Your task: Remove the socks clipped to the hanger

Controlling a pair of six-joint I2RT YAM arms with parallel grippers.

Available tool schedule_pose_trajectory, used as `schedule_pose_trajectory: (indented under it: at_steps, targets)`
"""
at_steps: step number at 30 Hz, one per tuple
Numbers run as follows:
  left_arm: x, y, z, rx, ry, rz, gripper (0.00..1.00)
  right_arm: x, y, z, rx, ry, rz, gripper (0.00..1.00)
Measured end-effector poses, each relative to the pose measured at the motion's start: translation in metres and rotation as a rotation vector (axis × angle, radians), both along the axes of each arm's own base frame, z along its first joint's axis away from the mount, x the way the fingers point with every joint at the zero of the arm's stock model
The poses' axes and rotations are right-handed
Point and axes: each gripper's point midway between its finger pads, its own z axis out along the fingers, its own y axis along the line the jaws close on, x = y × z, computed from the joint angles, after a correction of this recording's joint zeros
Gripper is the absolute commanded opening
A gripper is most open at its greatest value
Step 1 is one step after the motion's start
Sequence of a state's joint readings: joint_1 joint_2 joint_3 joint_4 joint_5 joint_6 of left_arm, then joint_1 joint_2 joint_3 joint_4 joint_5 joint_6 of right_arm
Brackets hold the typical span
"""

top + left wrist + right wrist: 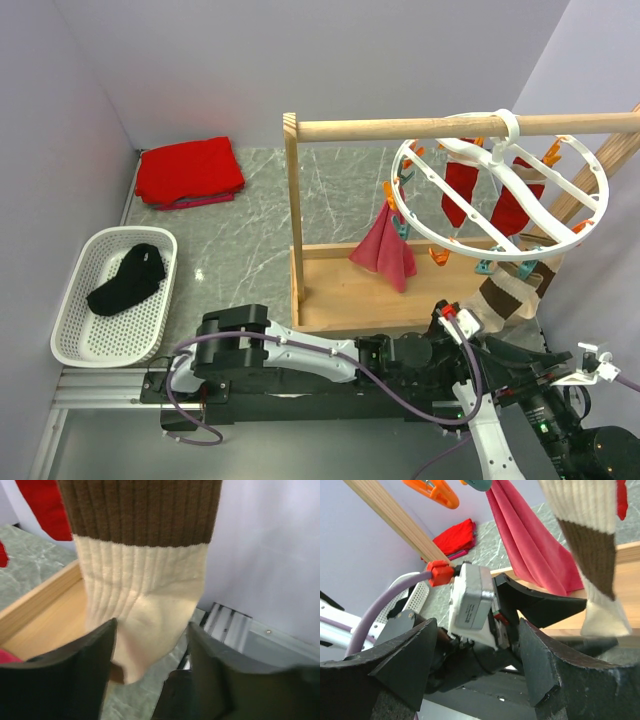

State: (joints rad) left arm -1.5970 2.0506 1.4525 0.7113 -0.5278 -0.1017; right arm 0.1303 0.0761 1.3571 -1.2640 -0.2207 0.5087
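The white ring hanger (pixel 500 185) hangs by its hook from the wooden rail. Two red socks (pixel 460 195), a pink cloth (pixel 385 250) and a brown-and-cream sock (pixel 510 295) are clipped to it. In the left wrist view the cream toe of that sock (pixel 145 605) hangs between the fingers of my left gripper (pixel 151 630), whose jaws stand apart around it. My right gripper (pixel 476 630) is open and holds nothing; it sits low at the right (pixel 535 362), facing the left wrist. A black sock (pixel 128 278) lies in the basket.
A white basket (pixel 75 300) stands at the left. A folded red cloth (pixel 188 170) lies at the back left. The wooden frame's post (pixel 294 220) and base board (pixel 350 290) stand mid-table. A wall runs close on the right.
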Motion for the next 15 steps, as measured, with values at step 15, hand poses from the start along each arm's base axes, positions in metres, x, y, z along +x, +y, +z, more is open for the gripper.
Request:
schedule_pose_trajectory:
  at_steps: [15]
  targets:
    - [0.024, 0.066, 0.004, 0.122, 0.052, 0.103, 0.11, 0.008, 0.015, -0.016, -0.014, 0.058, 0.089, 0.74]
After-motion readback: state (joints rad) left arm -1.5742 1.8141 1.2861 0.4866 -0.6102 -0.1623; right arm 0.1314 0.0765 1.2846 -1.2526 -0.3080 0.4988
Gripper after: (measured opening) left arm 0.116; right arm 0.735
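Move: The striped sock's toe already hangs between the left hand's open fingers. The sock's middle is roughly 4 cm ahead, 3 cm right and 6 cm above, with the second striped sock some 7 cm ahead, 10 cm right and 5 cm up. The pink cloth hangs about 14 cm ahead and 19 cm left, 2 cm higher. From the right hand, the striped sock's middle is about 11 cm ahead, 2 cm right and 4 cm lower. The left hand eases about 2 cm forward and slightly down while its wide-open fingers close almost fully and pinch the striped sock's cream toe, then it draws the toe some 6 cm to its left, away from the clips, sinking a little more before rising back and turning only slightly. The right hand, still open and holding nothing, begins a slow drift of a couple of centimetres left, down and a little forward. ##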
